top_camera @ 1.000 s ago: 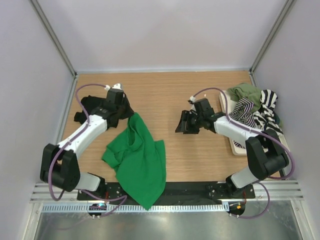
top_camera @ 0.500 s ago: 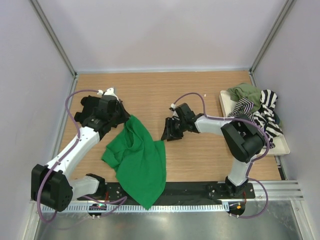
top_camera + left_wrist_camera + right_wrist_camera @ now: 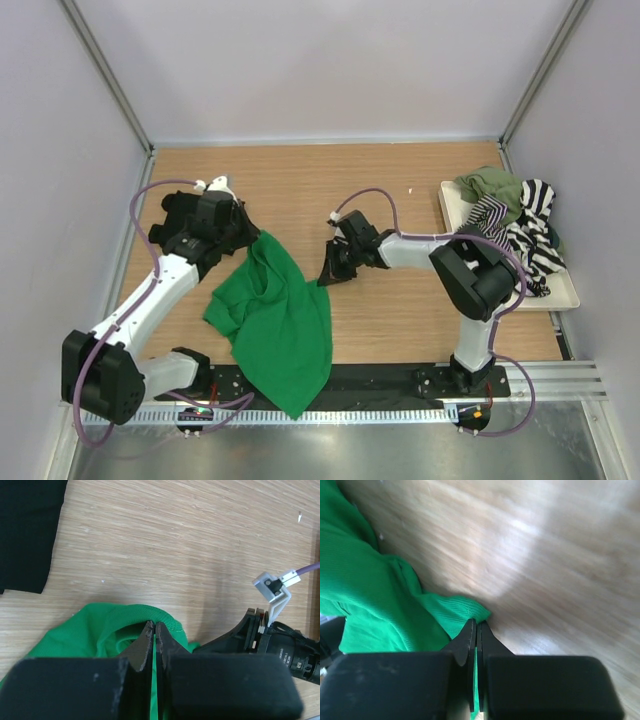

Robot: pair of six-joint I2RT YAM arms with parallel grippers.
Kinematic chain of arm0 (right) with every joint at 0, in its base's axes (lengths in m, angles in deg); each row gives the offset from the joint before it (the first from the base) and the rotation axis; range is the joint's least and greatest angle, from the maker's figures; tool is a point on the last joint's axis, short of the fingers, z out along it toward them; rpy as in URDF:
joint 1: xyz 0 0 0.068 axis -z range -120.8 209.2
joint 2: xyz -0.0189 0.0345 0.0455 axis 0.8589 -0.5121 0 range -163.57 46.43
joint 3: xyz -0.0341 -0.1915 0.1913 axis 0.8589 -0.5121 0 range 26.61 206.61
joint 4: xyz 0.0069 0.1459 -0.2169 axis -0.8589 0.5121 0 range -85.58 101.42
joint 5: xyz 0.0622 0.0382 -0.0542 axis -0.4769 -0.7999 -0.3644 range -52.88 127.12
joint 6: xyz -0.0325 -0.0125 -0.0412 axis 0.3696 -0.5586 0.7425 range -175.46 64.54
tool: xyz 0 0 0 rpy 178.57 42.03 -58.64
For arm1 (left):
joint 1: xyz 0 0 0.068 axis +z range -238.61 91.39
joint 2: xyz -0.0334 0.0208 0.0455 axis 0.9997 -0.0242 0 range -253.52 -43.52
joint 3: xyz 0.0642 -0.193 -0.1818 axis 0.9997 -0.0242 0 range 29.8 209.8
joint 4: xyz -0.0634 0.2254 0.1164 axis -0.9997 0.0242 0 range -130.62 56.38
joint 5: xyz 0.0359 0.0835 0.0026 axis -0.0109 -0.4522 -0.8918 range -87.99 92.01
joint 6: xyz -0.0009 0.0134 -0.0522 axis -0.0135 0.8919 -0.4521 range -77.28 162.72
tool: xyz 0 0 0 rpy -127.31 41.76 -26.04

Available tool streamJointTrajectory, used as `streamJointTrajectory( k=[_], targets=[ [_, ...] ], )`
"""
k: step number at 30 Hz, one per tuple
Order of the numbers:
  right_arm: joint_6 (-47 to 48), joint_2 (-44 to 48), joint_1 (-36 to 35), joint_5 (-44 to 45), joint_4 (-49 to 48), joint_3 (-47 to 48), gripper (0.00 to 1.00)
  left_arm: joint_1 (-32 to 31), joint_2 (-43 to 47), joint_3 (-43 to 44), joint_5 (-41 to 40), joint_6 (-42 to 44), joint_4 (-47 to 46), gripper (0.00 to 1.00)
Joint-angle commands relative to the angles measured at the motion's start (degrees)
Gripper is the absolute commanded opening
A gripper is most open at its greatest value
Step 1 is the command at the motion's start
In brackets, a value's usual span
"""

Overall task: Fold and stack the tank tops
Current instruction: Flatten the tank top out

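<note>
A bright green tank top [image 3: 278, 320] lies crumpled on the wooden table, reaching to the near edge. My left gripper [image 3: 243, 238] is shut on its upper corner; the left wrist view shows green cloth [image 3: 107, 630] pinched between the closed jaws. My right gripper [image 3: 327, 275] is shut on its right corner, with green cloth [image 3: 455, 615] clamped between the jaws in the right wrist view. A black tank top [image 3: 185, 212] lies folded at the far left, partly under my left arm. Olive [image 3: 492, 184] and black-and-white striped [image 3: 520, 225] tank tops are piled at the right.
A white tray [image 3: 560, 290] at the right edge holds the olive and striped pile. Grey walls enclose the table on three sides. A metal rail runs along the near edge by the arm bases.
My right gripper has moved left from mid-table to the green top's right corner and closed on it. My left arm swung a little left, still holding the upper corner.
</note>
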Motion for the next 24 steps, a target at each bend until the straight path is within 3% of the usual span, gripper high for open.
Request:
streamJointTrajectory(
  k=[1, 8, 12, 15, 20, 24],
  targets=[
    [0.9, 1.4, 1.1, 3.7, -0.5, 4.0, 0.01, 0.2, 1.6, 1.2, -1.0, 0.5, -0.5, 0.00],
    [3.3, 13.4, 11.7, 6.8, 5.4, 9.2, 0.01, 0.3, 1.9, 8.8, -3.3, 1.2, 3.5, 0.00],
    [7.4, 20.9, 13.1, 10.6, 8.9, 13.0, 0.01, 0.3, 2.5, 15.1, -6.4, 2.9, 6.0, 0.00],
    [9.5, 28.8, 13.2, 13.1, 9.8, 13.4, 0.01, 0.3, 3.5, 20.1, -3.1, 4.4, 7.4, 0.00],
    [10.4, 44.7, 13.1, 16.1, 9.1, 7.1, 0.01, -0.1, 13.7, 19.9, 4.8, 5.7, 7.3, 0.00],
    [10.5, 59.8, 13.1, 13.1, 11.7, 3.0, 0.01, -0.1, 24.3, 18.2, 9.7, 6.8, 9.4, 0.00]
  ],
)
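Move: Both grippers already pinch the green tank top, the left holding it some 16 cm above the table, the right down at the table. Its loose body lies about 15 cm back and 3 cm right of the left hand, 8 cm back and 10 cm left of the right. The clear table centre is about 6 cm ahead and 13 cm right of the left hand, 13 cm straight ahead of the right; the folded black tank top lies about 7 cm ahead and 15 cm left of the left hand. Keep both grippers shut on the green tank top and swing it up off the table: sweep the right hand forward about 12 cm and out to the right, then steeply up, some 34 cm in all, drawing back late as its fingers tip up about 50 degrees. Raise the left roughly 20 cm, easing back at the end and tipping its fingers up too. ##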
